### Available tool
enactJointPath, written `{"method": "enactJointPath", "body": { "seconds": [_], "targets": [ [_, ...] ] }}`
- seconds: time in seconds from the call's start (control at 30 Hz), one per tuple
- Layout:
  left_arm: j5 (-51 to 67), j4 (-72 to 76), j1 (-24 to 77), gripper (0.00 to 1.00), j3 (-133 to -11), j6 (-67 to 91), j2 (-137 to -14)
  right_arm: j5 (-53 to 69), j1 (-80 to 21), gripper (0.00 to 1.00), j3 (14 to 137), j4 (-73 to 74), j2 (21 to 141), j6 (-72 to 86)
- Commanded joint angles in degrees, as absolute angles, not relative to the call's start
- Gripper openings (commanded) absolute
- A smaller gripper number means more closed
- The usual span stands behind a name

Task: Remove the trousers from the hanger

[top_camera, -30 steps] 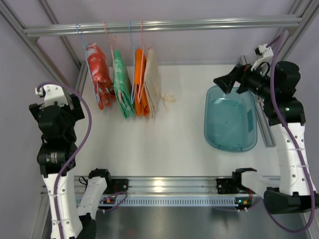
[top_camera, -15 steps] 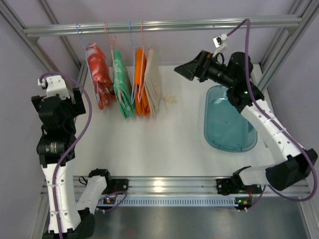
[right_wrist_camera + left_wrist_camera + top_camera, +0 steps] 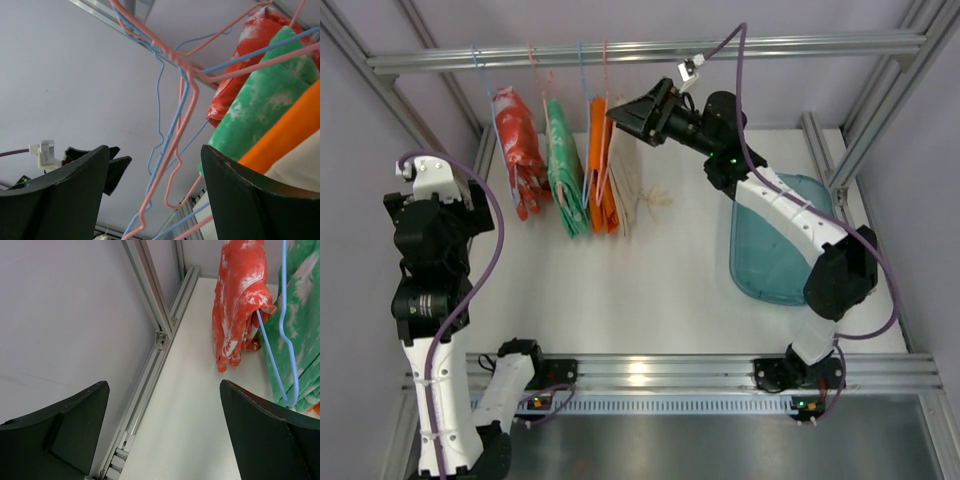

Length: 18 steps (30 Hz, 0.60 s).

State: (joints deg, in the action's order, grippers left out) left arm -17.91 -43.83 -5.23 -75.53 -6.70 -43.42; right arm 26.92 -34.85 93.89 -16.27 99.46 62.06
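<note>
Two pairs of trousers hang on wire hangers from the top rail (image 3: 650, 52): a bright orange pair (image 3: 601, 170) and, right of it, a pale beige pair (image 3: 626, 175) with drawstring ties (image 3: 655, 200). My right gripper (image 3: 622, 113) is up high at the top of the beige pair, open. In the right wrist view, pink and blue hanger wires (image 3: 172, 145) cross the gap of the right gripper (image 3: 155, 148), untouched, with beige cloth (image 3: 300, 172) and orange cloth (image 3: 295, 130) beside the right finger. My left gripper (image 3: 164, 385) is open and empty, up high at the left frame.
A red-and-white garment (image 3: 518, 150) and a green-and-white garment (image 3: 562, 165) hang left of the orange pair. A blue hanger (image 3: 280, 340) dangles near the left gripper. A teal bin (image 3: 770, 265) sits on the table at the right. Aluminium posts frame both sides.
My right arm has swung left from above the teal bin up to the hangers by the beige trousers, and its jaws have narrowed a little. The left arm has barely moved.
</note>
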Motion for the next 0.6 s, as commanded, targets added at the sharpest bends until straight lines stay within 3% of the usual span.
{"method": "enactJointPath", "body": {
  "seconds": [0.0, 0.27, 0.37, 0.57],
  "targets": [
    [-16.6, -42.0, -5.5, 0.98, -75.9, -8.0, -42.5, 25.1, -36.8, 0.74, 99.8, -23.0, 101.0, 65.2],
    [-17.0, -42.0, -5.6, 0.99, -75.3, -8.4, -42.4, 23.7, -37.6, 0.54, 103.7, -24.0, 105.9, 68.3],
    [-16.8, -42.0, -5.5, 0.99, -75.3, -8.5, -42.4, 23.4, -37.5, 0.41, 104.9, -23.8, 107.0, 69.2],
    [-16.6, -42.0, -5.5, 0.99, -75.0, -8.0, -42.2, 22.6, -37.4, 0.29, 105.7, -24.0, 108.6, 70.7]
  ]
}}
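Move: The near arm of the pink hanger, just below its twisted neck, lies some 4 cm left of the right hand, 2 cm ahead and about level with it. The cream trousers hang about 10 cm below that hand, 2 cm left and 3 cm ahead; the orange ones are at the same depth, 5 cm left and 3 cm ahead, and the green ones 12 cm left and 3 cm ahead. From the left hand the pink wire is about 31 cm right, 16 cm ahead and slightly higher. The right hand slides about 4 cm left, rising a centimetre and sinking back, to bring its fingertips around the near arm of the pink hanger just below the neck, then edges about a centimetre forward as its fingers tip down slightly. Over the whole reach its fingers close from about three-quarters to one-third open, ending with the pink wire at the narrow gap between the tips, though a firm pinch can't be made out. ##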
